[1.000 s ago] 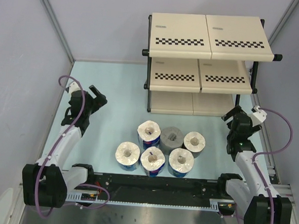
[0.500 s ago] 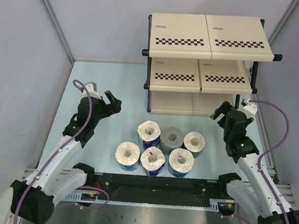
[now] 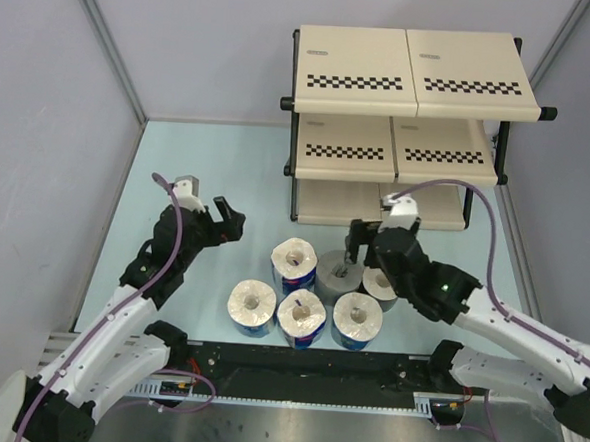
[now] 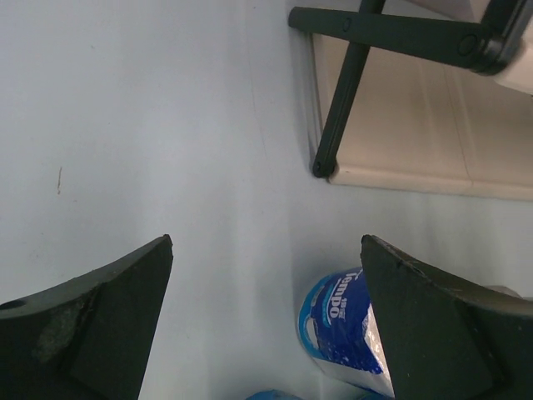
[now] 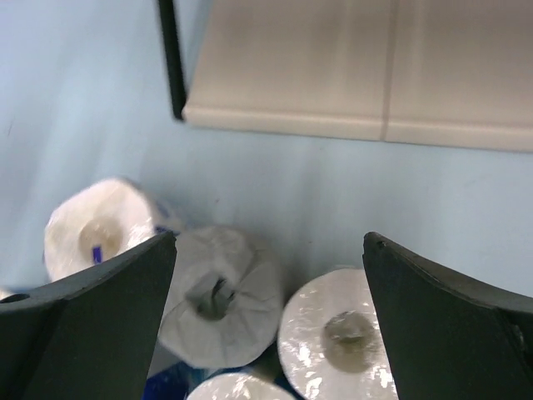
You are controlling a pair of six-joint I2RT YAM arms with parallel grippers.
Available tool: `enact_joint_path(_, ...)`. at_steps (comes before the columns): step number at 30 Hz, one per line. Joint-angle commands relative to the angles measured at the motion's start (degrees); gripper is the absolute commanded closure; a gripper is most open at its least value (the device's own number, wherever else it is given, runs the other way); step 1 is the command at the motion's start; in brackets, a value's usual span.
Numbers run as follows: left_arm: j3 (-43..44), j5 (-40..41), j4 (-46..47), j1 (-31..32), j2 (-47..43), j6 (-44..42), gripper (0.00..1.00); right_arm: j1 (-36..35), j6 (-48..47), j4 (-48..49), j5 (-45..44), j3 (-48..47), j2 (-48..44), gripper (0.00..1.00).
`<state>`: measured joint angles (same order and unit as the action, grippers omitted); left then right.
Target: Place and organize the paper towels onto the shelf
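Six toilet paper rolls stand on end in a cluster on the pale blue table: a blue-wrapped one (image 3: 293, 264), a grey one (image 3: 338, 272), a dark-wrapped one (image 3: 381, 282), and three blue-wrapped ones in front (image 3: 253, 307) (image 3: 301, 318) (image 3: 357, 319). The three-tier shelf (image 3: 414, 83) stands behind them, its tiers bare. My right gripper (image 3: 359, 243) is open above the grey roll (image 5: 218, 296) and the roll to its right (image 5: 337, 342). My left gripper (image 3: 228, 220) is open, left of the cluster, with a Tempo roll (image 4: 346, 329) near its right finger.
The shelf's black leg (image 4: 337, 117) and bottom beige panel (image 5: 358, 75) are just beyond the rolls. White enclosure walls bound the table on the left and right. A black rail (image 3: 306, 372) runs along the near edge.
My right arm has swung left from the table's right side to hover over the rolls. My left gripper has moved right and toward the front, toward the cluster.
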<state>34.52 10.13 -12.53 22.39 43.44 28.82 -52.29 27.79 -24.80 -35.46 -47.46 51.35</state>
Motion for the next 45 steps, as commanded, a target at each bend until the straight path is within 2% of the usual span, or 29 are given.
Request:
enact_joint_path(1,-1.2,-5.6,3.4,0.5,-3.1,-3.2,0.00,-5.8,-9.8,3.8,3.1,-5.4,6.8,0.01)
enact_joint_path(9,-0.3,-5.6,1.1,0.5,-2.7,-3.1,0.00,-5.5,-17.2,10.0,13.2,-7.5,17.2,0.00)
enact_joint_path(12,-0.3,-6.1,0.8,0.5,-2.7,-3.5,0.00,-3.6,-18.3,11.5,19.4,-8.2,19.5,0.00)
enact_joint_path(16,0.2,-6.9,0.0,0.5,-2.7,-4.0,0.00,0.4,-18.6,13.0,32.5,-8.5,20.6,0.00)
enact_joint_path(19,0.7,-7.4,-0.6,0.5,-2.6,-4.4,0.00,3.0,-18.6,13.6,38.1,-8.7,21.0,0.00)
enact_joint_path(26,1.4,-8.1,-1.8,0.5,-1.8,-5.3,0.00,3.2,-19.0,12.2,39.4,-10.5,23.8,0.01)
enact_joint_path(34,4.3,-6.6,-6.4,0.5,-1.5,-7.8,0.00,1.3,-17.3,12.2,30.5,-12.1,28.3,0.02)
enact_joint_path(45,3.9,-5.7,-8.7,0.5,-2.9,-8.9,0.00,0.9,-16.8,13.2,31.2,-12.8,32.3,0.05)
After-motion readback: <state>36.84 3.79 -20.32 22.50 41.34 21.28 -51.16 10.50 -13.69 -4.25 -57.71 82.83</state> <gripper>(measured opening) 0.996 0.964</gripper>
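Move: The paper towel roll the right hand heads for is the blue-wrapped one at the left of the farther row. It lies about 17 cm to the hand's left, level with it fore and aft, and some 16 cm below. The grey-wrapped roll stands between, about 7 cm left and 1 cm back, and a white roll is 3 cm right and 3 cm back. The front row's middle roll sits about 11 cm nearer than the blue-wrapped one. From the left hand, the blue-wrapped roll is roughly 17 cm right, 4 cm back and 13 cm lower. Leftward and down goes the right hand with its fingers wide open, crossing over the grey roll to the blue-wrapped one: about 14 cm left and 8 cm lower, quick at first, then easing. On the way the wrist swings some 35 degrees counter-clockwise and tips farther down, bringing the open fingertips close over the right part of the roll's top. ##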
